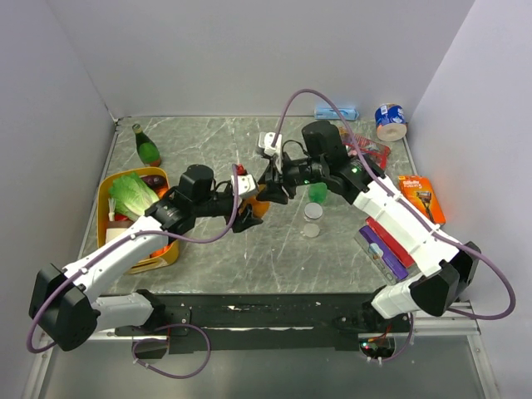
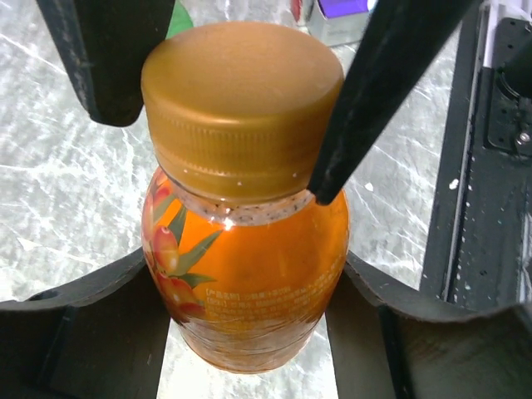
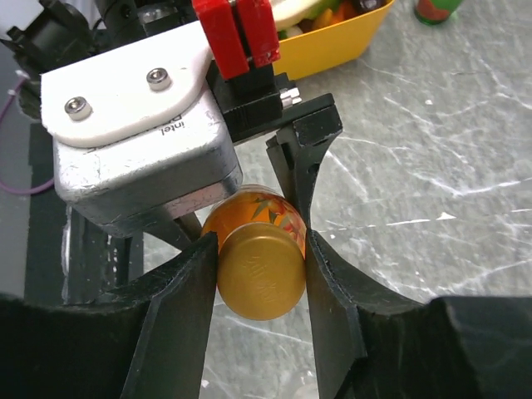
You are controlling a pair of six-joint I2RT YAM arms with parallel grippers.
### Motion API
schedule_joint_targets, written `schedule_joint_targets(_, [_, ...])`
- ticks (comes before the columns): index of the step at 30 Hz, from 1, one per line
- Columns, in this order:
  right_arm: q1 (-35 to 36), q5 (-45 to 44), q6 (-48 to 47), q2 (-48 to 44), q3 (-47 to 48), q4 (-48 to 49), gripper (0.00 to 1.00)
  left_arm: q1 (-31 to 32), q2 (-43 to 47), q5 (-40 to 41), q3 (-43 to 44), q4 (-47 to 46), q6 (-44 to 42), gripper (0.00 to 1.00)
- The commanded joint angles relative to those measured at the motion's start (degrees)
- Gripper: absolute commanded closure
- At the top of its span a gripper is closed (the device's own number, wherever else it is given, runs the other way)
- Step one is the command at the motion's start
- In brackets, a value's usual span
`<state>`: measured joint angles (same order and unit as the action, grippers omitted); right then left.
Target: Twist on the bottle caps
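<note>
The orange bottle point(image 2: 249, 283) is held above the table, gripped round its body by my left gripper point(image 2: 248, 337). The orange cap point(image 2: 241, 108) sits on its neck. My right gripper point(image 3: 258, 249) is shut on that cap point(image 3: 260, 278), one finger on each side. In the top view both grippers meet at the orange bottle point(image 1: 261, 207) in the table's middle: left gripper point(image 1: 249, 214), right gripper point(image 1: 273, 189). The bright green bottle point(image 1: 317, 193) and the clear bottle point(image 1: 312, 213) stand just right of them. No green cap shows.
A yellow bin point(image 1: 108, 189) with lettuce and other items stands at the left. A dark-green bottle with a red label point(image 1: 147, 148) stands behind it. At the right lie an orange razor pack point(image 1: 424, 198), a purple box point(image 1: 381, 246) and a round blue-and-white pack point(image 1: 391, 121).
</note>
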<state>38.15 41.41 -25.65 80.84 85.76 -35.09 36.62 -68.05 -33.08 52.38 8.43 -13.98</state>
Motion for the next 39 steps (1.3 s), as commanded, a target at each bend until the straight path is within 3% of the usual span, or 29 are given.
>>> schedule_joint_targets(1, [1.3,-1.8,-1.2,1.6,4.1,-4.5,1.00,0.2,3.1,4.6,-0.1,-7.0,2.6,0.40])
schedule_joint_targets(2, [1.1,-1.9,-1.5,1.5,4.3,-4.7,1.00,0.1,3.5,5.5,-0.6,-7.0,2.6,0.35])
schedule_joint_targets(4, [1.0,-2.5,-2.2,1.4,5.0,-5.3,1.00,0.0,4.4,7.0,-1.9,-6.9,2.6,0.04])
schedule_joint_targets(17, [-1.1,-9.6,-10.6,5.9,10.7,-11.9,1.00,-1.1,11.5,10.8,-10.6,7.0,-9.2,0.04])
schedule_joint_targets(22, [-1.3,-15.3,-14.3,8.7,11.3,-12.9,1.00,-4.6,15.8,11.4,-12.7,10.1,-9.0,0.04])
schedule_joint_targets(33, [-1.9,-24.5,-15.0,15.8,6.8,-9.0,1.00,-14.0,15.4,7.9,-14.1,4.6,-2.6,0.04])
schedule_joint_targets(39, [-2.7,-24.5,-13.5,15.8,0.3,-1.7,1.00,-14.3,15.2,8.1,-14.1,4.2,-3.4,0.04])
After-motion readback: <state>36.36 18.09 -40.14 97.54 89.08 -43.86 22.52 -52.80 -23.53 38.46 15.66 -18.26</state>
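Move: The orange bottle sits between the left fingers, with its cap pinched by the right hand. The right hand's goal is a bare spot on the table about 9 cm ahead, 4 cm to its right and some 25 cm below it. From the right hand, the green bottle stands about 14 cm ahead and 16 cm right, and the clear bottle 3 cm ahead and 14 cm right. The yellow basket lies roughly 36 cm left and 6 cm ahead of the left hand. The left hand opens wide and lets go of the orange bottle's body, then draws off about 12 cm to its left towards the yellow basket, sinking some 5 cm and turning about 20 degrees counter-clockwise. The right hand keeps its pinch on the cap and, once the bottle is free, carries it down about 13 cm and forward 9 cm, drifting a little right to the open spot beside the green and clear bottles, while its fingers tip some 30 degrees more steeply downward. ##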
